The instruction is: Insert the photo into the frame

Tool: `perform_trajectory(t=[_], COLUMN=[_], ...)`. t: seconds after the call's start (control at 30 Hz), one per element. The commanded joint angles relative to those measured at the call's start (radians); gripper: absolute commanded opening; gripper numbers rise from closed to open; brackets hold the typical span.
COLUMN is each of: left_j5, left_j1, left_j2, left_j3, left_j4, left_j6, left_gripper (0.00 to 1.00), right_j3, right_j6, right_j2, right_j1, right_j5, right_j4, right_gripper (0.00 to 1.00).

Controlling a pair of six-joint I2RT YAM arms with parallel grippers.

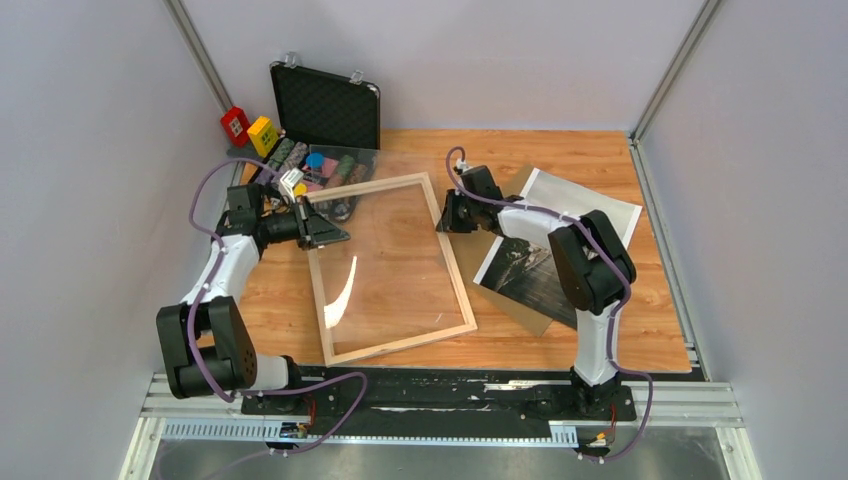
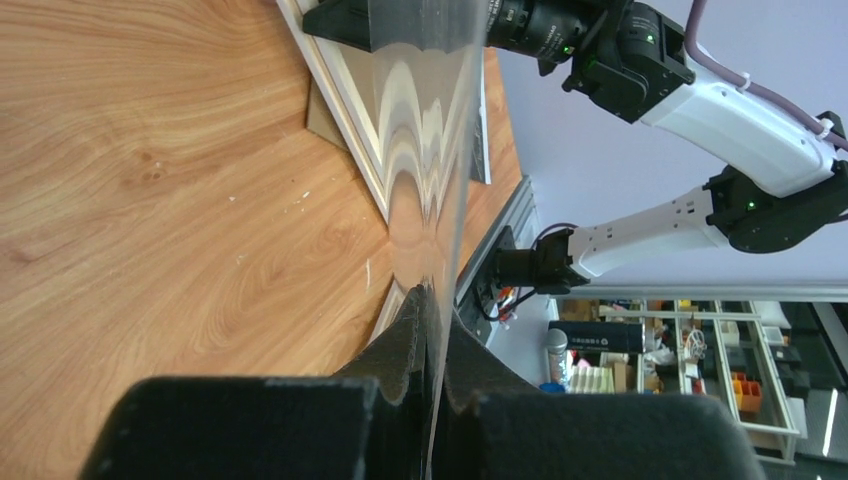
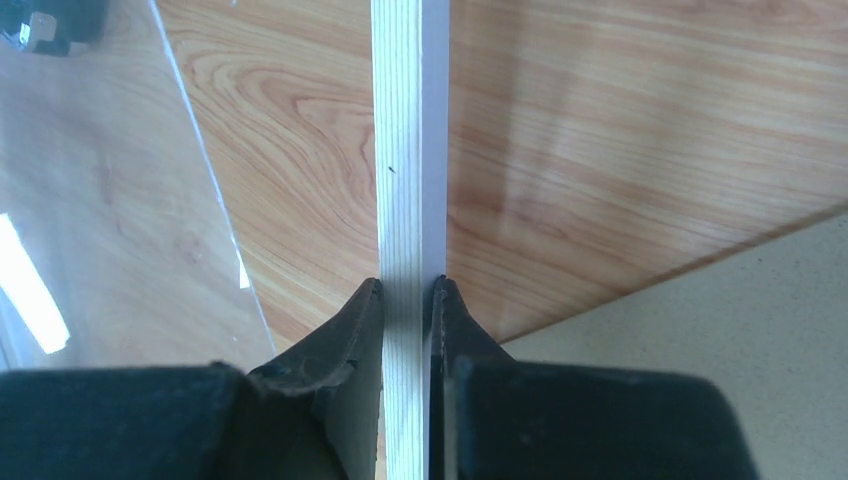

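Observation:
The pale wooden frame [image 1: 400, 340] lies flat on the table's middle. My left gripper [image 1: 325, 229] is shut on the edge of the frame's clear pane [image 2: 430, 120], which stands tilted up from the frame's left side; in the left wrist view the jaws [image 2: 432, 300] pinch the thin sheet. My right gripper [image 1: 447, 214] is shut on the frame's right rail [image 3: 408, 150], one finger on each side of the wood. The dark photo [image 1: 522, 272] lies to the right on a brown backing board [image 1: 527, 312], partly under my right arm.
An open black foam-lined case [image 1: 325, 105] stands at the back left with several small items [image 1: 310, 165] in front of it. A red block [image 1: 236, 124] and a yellow block [image 1: 263, 135] sit beside it. Grey walls enclose the table.

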Motion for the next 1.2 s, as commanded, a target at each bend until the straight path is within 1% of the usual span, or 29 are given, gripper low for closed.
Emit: perform_trajectory(t=[0.0,0.3,0.7,0.73,0.8,0.93,0.97,1.07,1.17], left_j5=[0.039,0.035,0.044,0.044,0.045,0.052,0.054,0.057,0.066], left_j1=[0.03,0.035,0.035,0.035,0.035,0.035,0.035,0.037,0.041], left_j2=[-0.019,-0.018,0.045,0.049,0.068,0.107,0.115,0.124,0.132], left_j3=[0.046,0.051,0.064,0.068,0.078,0.097,0.099,0.108,0.116], left_j4=[-0.064,-0.089,-0.066,-0.06,-0.057,-0.053,-0.051,-0.021,0.004], left_j6=[0.089,0.121,0.115,0.111,0.111,0.121,0.121,0.105,0.079], left_gripper=[0.0,0.0,0.0,0.0,0.0,0.0,0.0,0.0,0.0], right_j3=[0.102,0.202,0.19,0.189,0.189,0.181,0.18,0.178,0.18], right_j6=[0.063,0.101,0.143,0.141,0.132,0.108,0.099,0.081,0.066], right_j2=[0.026,0.052,0.014,0.009,0.0,-0.035,-0.043,-0.065,-0.081], right_j1=[0.012,0.009,0.011,0.011,0.011,0.012,0.012,0.011,0.008], right_j5=[0.04,0.109,0.085,0.08,0.073,0.076,0.078,0.083,0.089], right_j4=[-0.011,-0.104,-0.129,-0.129,-0.127,-0.123,-0.121,-0.119,-0.119], right_gripper=[0.0,0.0,0.01,0.03,0.12,0.35,0.39,0.49,0.55])
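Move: The left hand still pinches the transparent sheet above the frame, whose middle lies about 7 cm to its right, 2 cm ahead and some 18 cm below; the open chip case is roughly 21 cm ahead and 7 cm left of it. The right hand already has the frame's right bar, with the frame's middle about 10 cm left and 7 cm back. From that hand the photo is some 22 cm right and 3 cm back, the backing board 17 cm right and 3 cm back. Still pinching the right bar, the right hand drags the frame about 2 cm forward while turning roughly 5 degrees clockwise, pauses, then opens its fingers, lets go of the bar and rises some 3 cm. The left hand keeps its pinch on the sheet, easing about 1 cm left first, then 2 cm forward and 2 cm down towards the frame. ##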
